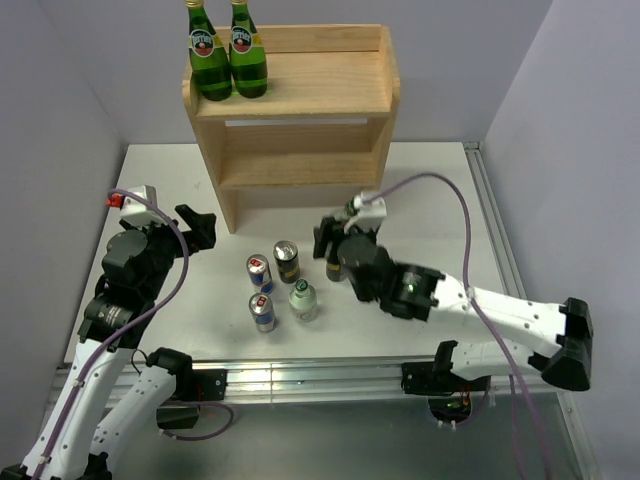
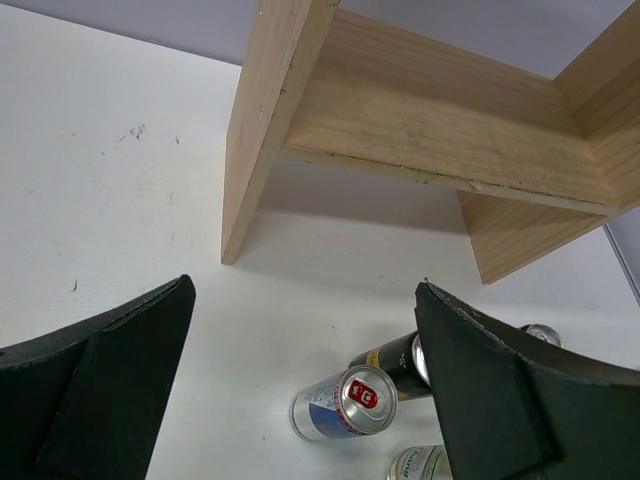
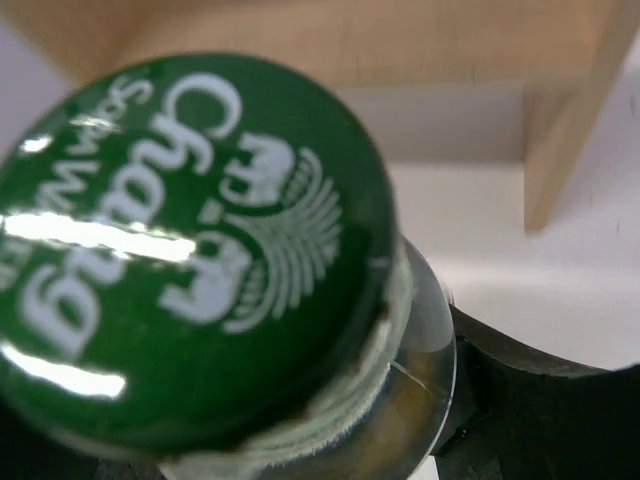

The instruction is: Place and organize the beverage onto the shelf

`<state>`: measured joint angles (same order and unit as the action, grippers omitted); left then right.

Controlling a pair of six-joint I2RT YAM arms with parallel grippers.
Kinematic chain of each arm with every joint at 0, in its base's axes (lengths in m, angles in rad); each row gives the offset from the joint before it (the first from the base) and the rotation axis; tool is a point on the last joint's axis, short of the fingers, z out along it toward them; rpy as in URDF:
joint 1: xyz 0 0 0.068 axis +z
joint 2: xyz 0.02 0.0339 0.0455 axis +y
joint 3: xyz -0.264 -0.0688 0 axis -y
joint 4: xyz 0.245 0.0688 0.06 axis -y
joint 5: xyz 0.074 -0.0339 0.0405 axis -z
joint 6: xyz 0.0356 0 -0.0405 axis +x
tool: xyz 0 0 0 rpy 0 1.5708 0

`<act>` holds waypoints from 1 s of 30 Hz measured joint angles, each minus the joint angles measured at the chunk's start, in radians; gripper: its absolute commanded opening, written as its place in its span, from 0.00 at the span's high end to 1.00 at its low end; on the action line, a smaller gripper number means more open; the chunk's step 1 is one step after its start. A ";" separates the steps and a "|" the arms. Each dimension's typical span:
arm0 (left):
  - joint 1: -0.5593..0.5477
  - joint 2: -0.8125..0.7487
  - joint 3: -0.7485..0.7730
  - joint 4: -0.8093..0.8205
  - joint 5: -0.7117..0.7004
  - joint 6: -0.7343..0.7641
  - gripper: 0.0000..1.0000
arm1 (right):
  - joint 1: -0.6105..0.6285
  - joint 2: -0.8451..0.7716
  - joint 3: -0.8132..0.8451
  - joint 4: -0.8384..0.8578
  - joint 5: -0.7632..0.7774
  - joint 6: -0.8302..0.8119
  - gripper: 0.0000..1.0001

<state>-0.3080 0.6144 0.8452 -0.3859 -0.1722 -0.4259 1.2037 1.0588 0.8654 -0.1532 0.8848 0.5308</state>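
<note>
The wooden shelf (image 1: 300,110) stands at the back of the table. In front of it stand two slim blue-silver-red cans (image 1: 258,271) (image 1: 262,312), a black-and-yellow can (image 1: 287,262) and a green-capped clear bottle (image 1: 303,300). My right gripper (image 1: 333,247) is shut on the second green-capped bottle (image 3: 190,260), just right of this group and in front of the shelf's lower tier. A dark can (image 1: 336,270) shows partly beneath it. My left gripper (image 1: 200,228) is open and empty, left of the group. Its view shows a blue-silver-red can (image 2: 345,405) and the black can (image 2: 392,360) between its fingers.
Two large green glass bottles (image 1: 209,55) (image 1: 247,52) stand on the left of the shelf's top tier. The shelf's lower tier (image 1: 300,165) holds nothing. Grey walls close in on both sides, and a metal rail (image 1: 320,375) runs along the near table edge.
</note>
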 measured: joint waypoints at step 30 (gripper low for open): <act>0.002 0.011 -0.006 0.001 0.037 0.014 0.01 | -0.498 0.619 0.632 -0.008 -0.183 -0.272 1.00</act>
<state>-0.3061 0.6258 0.8394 -0.3851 -0.1356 -0.4118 0.7059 1.6779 1.4979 -0.1612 0.7021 0.2592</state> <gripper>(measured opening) 0.994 0.746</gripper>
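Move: The soda bottle is already in my right hand, held up clear of the table. Its spot, the right part of the middle shelf board, lies some 22 cm ahead, 3 cm right and 4 cm below. The shelf's right side panel is also about 22 cm ahead, 10 cm right. Down on the table, some 19 cm below, the black can is 8 cm ahead and 1 cm right, the other soda bottle level and 9 cm left. From my left hand that shelf spot is about 15 cm ahead, 43 cm right and 5 cm below. With my right hand keeping its grip on the bottle, I sweep forward about 21 cm, away from the cans and into the middle bay of the shelf. I rise some 5 cm at first, then ease down about 2 cm and slow, drifting a little right towards the side panel. My wrist turns clockwise some 15 degrees while its left side dips about as much. ##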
